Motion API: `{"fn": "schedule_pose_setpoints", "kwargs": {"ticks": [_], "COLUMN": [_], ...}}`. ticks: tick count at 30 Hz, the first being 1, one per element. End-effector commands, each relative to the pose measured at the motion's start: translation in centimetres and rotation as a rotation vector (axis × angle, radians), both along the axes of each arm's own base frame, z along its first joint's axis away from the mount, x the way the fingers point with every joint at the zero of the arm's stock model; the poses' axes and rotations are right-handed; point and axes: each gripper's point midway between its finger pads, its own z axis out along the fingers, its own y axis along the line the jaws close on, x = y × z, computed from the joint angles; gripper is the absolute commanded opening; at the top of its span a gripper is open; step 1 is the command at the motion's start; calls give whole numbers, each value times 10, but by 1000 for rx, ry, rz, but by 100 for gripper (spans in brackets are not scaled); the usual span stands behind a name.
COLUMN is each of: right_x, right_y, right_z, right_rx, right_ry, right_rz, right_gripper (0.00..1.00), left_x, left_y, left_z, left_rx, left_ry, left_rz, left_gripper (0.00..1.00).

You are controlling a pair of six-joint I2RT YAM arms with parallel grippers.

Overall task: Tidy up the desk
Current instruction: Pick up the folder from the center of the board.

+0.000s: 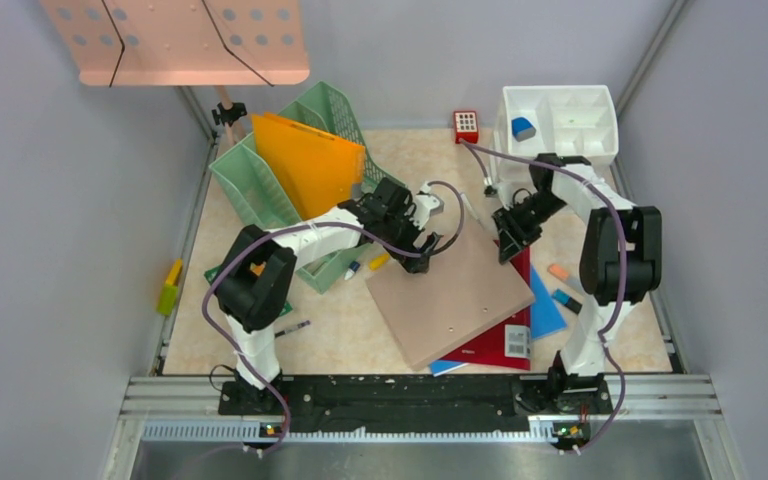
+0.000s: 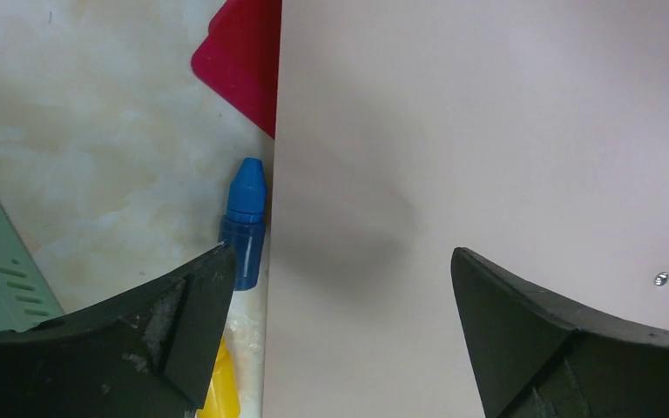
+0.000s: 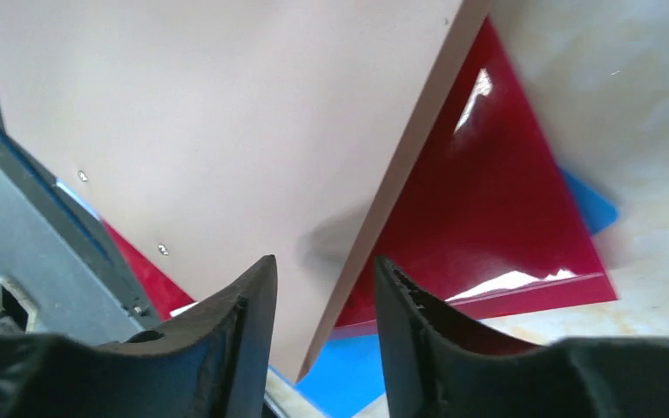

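Note:
The desk (image 1: 350,340) is a beige marbled top. A pinkish-tan board (image 1: 450,295) lies tilted across a red book (image 1: 500,340) and a blue folder (image 1: 548,312). My left gripper (image 1: 422,240) hangs wide open over the board's left edge (image 2: 488,131), holding nothing (image 2: 340,257). A blue marker cap (image 2: 246,222) and something yellow (image 2: 219,392) lie beside that edge. My right gripper (image 1: 508,240) is at the board's right edge. Its jaws stand apart astride the board's edge (image 3: 324,261), with gaps on both sides. The red book (image 3: 488,200) shows underneath.
A green file rack (image 1: 280,190) with an orange folder (image 1: 310,160) stands at the back left. A white organiser (image 1: 560,120) and a red keypad (image 1: 466,125) are at the back right. Markers (image 1: 365,265), a pen (image 1: 293,327), erasers (image 1: 560,285) and a yellow-green item (image 1: 170,288) lie loose.

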Motion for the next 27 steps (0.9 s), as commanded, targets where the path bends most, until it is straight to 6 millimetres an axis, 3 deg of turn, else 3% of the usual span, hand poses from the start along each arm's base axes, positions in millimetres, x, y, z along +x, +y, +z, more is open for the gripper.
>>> {"fn": "schedule_pose_setpoints", "kwargs": {"ticks": [1, 5, 13, 18, 20, 27], "right_x": [24, 23, -34, -64, -73, -105], "right_y": [-2, -9, -19, -27, -30, -33], "right_z": [19, 37, 47, 42, 40, 32], "right_rx": [-1, 2, -27, -54, -67, -49], "right_ry": [-135, -180, -175, -137, -122, -68], "right_rz": [-72, -97, 21, 88, 108, 203], "right_gripper": [51, 59, 59, 65, 79, 81], "left_x": [5, 2, -14, -21, -23, -26], "left_y": [-17, -15, 5, 23, 29, 35], "left_z": [22, 16, 15, 7, 3, -10], "left_rx": [-82, -71, -38, 18, 27, 35], "left_ry": [-19, 8, -14, -11, 0, 26], "left_rz": [-14, -3, 0, 13, 19, 40], "left_gripper": [98, 98, 97, 97, 98, 98]}}
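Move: The folder, the tan one lying on top, has its middle roughly 10 cm left of the right hand and 7 cm back, slightly lower; its right corner is some 8 cm back and 4 cm right of that hand. The red folder beneath is centred about 5 cm left and 8 cm back, an orange marker 10 cm right and 5 cm back. From the left hand, the folder's middle lies 6 cm back and 5 cm right; a blue bottle stands 2 cm left and 1 cm ahead, a yellow one 7 cm left and 1 cm back. The folder's right corner is what the right hand makes for: it first eases forward a little while rising about 4 cm, then draws back and slightly right, ending some 8 cm back, sinking a little late on, its part-open fingers spreading wide around the corner. The left hand holds nearly still, then slides about 4 cm left and back towards the folder's left corner, sinking slightly, fingers still wide open. ##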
